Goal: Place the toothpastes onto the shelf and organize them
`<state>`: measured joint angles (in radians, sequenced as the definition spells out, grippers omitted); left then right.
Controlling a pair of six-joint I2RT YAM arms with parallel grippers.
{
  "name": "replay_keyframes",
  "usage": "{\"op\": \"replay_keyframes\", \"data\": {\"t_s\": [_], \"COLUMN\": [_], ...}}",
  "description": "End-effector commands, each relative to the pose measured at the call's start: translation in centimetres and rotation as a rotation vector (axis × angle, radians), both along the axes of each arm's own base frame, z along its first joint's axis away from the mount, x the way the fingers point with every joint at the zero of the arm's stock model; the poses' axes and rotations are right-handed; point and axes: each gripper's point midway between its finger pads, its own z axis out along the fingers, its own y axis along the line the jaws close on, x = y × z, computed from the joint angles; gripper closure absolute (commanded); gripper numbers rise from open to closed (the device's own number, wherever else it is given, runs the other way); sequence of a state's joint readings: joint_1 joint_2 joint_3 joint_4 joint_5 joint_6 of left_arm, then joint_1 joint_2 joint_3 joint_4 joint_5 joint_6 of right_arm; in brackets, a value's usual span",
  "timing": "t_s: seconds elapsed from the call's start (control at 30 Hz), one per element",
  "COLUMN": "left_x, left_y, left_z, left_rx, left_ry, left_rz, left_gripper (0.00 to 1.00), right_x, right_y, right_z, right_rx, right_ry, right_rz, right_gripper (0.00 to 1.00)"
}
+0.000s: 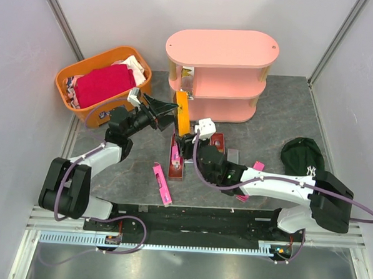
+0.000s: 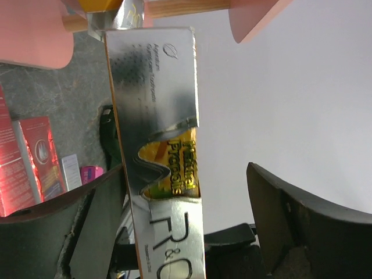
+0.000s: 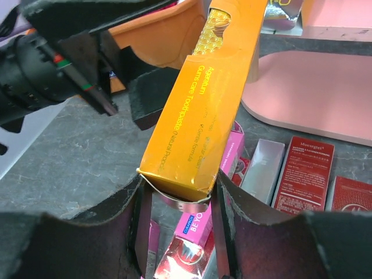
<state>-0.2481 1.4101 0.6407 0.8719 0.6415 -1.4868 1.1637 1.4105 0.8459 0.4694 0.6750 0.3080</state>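
A yellow-gold toothpaste carton stands tilted in the air in front of the pink shelf. My right gripper is shut on its lower end, both fingers pressed to its sides. My left gripper is open around the carton's upper part; a wide gap shows on one side. Other toothpastes lie flat on the table: dark red ones, pink ones and a silver one. A silvery carton sits at the left end of the shelf's middle tier.
An orange basket holding a red cloth stands at the back left, close to my left arm. A black cap lies at the right. Grey walls close in on both sides.
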Motion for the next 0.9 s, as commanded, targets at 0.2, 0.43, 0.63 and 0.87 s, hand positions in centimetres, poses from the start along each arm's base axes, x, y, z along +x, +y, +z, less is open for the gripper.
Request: {"op": "replay_keyframes", "data": {"t_s": [0.2,0.43,0.63,0.87], "left_x": [-0.2,-0.2,0.0,0.0], "left_y": [1.6,3.0,3.3,3.2], "left_z": [1.6,1.8,1.0,0.5], "left_rx": [0.266,0.357,0.369,0.376], "left_ry": [-0.136,-0.151,-0.13,-0.126], "left_rz": [0.099,0.156,0.156,0.138], "left_gripper": [0.09,0.09,0.09,0.09], "right_x": [0.3,1.2,1.7,5.4], "right_y": [-2.1,-5.0,-6.5,-9.5], "right_z": [7.7,9.8,10.2,9.3], "right_rx": [0.32,0.484,0.62,0.718], "right_ry": [0.006,0.04,0.088,0.092], "right_rz": [0.109,0.174,0.24,0.207], "right_gripper": [0.9,0.91,0.92,0.92]}}
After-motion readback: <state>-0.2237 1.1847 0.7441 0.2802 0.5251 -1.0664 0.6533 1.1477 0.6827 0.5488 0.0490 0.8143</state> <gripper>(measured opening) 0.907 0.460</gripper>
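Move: The right hand already holds the yellow toothpaste box by its near end. The free spot on the middle shelf lies some 26 cm ahead of this hand, 6 cm right and slightly lower. The shelved boxes stand about 7 cm left of that spot; the pink box on the table is roughly 9 cm ahead of the hand, 4 cm left and 20 cm down. From the open left hand the spot is about 19 cm ahead, 12 cm right. Right hand carries the yellow box right 9 cm, up and forward, rolling 30 degrees; left withdraws 3 cm left. ##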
